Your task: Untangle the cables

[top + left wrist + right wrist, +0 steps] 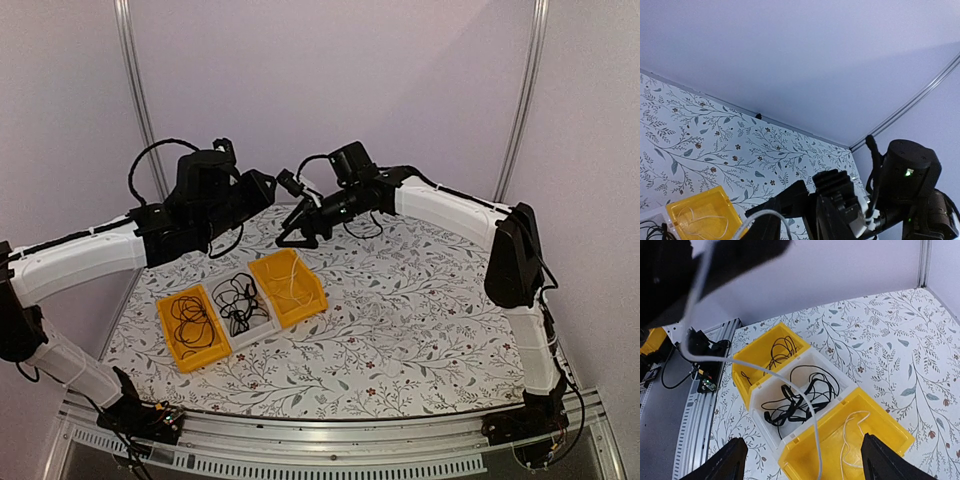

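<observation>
Three bins hold the cables. A black cable lies coiled in the left yellow bin. A black tangle fills the white bin. A pale cream cable lies in the right yellow bin. My left gripper is part shut high above the bins, with no cable in it. My right gripper hangs open over the bins' edge, its fingers wide apart, and the pale strand passes between them untouched.
The bins stand in a row at the left of the flowered table. The back wall rail and a corner post lie behind. At the table's near edge are a metal rail and electronics.
</observation>
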Robot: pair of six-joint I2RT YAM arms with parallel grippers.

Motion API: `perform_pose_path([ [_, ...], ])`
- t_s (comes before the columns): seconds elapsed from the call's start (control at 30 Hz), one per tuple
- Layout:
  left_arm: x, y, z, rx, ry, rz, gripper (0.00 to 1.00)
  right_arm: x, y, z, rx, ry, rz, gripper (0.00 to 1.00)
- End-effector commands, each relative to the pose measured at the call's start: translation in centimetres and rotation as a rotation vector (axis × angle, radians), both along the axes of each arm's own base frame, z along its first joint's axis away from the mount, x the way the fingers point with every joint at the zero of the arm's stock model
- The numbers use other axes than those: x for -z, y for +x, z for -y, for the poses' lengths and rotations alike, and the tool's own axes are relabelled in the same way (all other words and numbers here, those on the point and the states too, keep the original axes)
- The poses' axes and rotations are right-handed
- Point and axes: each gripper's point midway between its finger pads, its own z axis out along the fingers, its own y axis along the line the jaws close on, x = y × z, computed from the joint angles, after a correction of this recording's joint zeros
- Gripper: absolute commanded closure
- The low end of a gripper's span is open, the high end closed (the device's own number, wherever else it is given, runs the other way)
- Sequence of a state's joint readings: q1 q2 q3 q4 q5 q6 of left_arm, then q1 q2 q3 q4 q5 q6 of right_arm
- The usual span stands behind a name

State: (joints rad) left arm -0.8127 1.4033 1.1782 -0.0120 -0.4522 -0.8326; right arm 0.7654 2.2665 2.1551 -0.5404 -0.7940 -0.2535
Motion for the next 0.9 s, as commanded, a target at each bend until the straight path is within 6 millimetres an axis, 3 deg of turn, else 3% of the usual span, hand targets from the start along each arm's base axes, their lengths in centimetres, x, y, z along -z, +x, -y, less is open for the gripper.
perform_pose_path([
  [0.0,-2.7,-0.2,-0.7,-0.007,-0.114,0.043,0.72,1.4,2.0,-0.6,0.069,-0.016,0.004,0.18],
  [0.1,-2.8,-0.3,-0.7,-0.007,-0.126,0.043,0.72,2.4,1.6,-0.8,0.044,-0.018,-0.026,0.26],
  [0.17,-2.8,-0.3,-0.6,-0.005,-0.128,0.041,0.73,2.7,1.4,-0.9,0.028,-0.013,-0.038,0.38],
  [0.27,-2.6,-0.3,-0.7,-0.007,-0.126,0.037,0.73,2.3,1.3,-1.1,0.02,0.001,-0.038,0.67],
  [0.33,-2.5,-0.3,-0.8,-0.01,-0.124,0.033,0.73,1.9,1.6,-1.2,0.029,0.01,-0.033,0.98],
  [0.43,-3.0,-0.4,-1.0,-0.014,-0.118,0.034,0.68,2.3,2.5,-1.3,0.078,-0.003,-0.027,1.0],
  [0.5,-3.9,-0.6,-1.4,-0.018,-0.1,0.037,0.56,3.5,3.7,-1.1,0.132,-0.035,-0.015,1.0],
  [0.63,-8.9,-1.6,-2.8,-0.028,-0.1,0.121,0.32,7.3,6.0,-0.1,0.222,-0.116,-0.016,1.0],
  [0.73,-12.0,-3.0,-5.3,-0.077,-0.092,0.162,0.2,9.7,6.9,0.7,0.253,-0.162,-0.034,1.0],
  [0.77,-12.8,-3.6,-6.3,-0.097,-0.091,0.174,0.06,9.9,6.9,0.8,0.257,-0.165,-0.038,1.0],
  [0.8,-13.4,-4.1,-7.2,-0.114,-0.089,0.187,0.01,10.1,6.9,0.9,0.259,-0.17,-0.041,1.0],
  [0.87,-14.4,-5.3,-9.3,-0.152,-0.095,0.206,0.0,10.2,6.8,1.0,0.261,-0.175,-0.046,1.0],
])
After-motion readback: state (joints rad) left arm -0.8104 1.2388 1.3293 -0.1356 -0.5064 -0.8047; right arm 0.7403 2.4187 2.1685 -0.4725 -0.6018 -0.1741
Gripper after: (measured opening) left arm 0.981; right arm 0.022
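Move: The strand of the white cable to be gripped hangs between the open right fingers, some 3 cm below their hand point and 1 cm ahead and left. The left hand still holds the cable higher up; from it that strand lies about 12 cm below, 5 cm right and 1 cm back. From the right hand, the right-hand yellow box is about 4 cm ahead, 3 cm left and 19 cm down, and the white box some 15 cm left, 1 cm back, equally low. Sink the right gripper about 3 cm and shut it on the white cable while the left rises slightly. Only then open the left fingers wide to let the cable go, and pull that hand up and away to the left, some 10 cm. Meanwhile carry the pinched cable down and forward towards the yellow box, tipping the right fingers farther down and turning them slightly clockwise. ##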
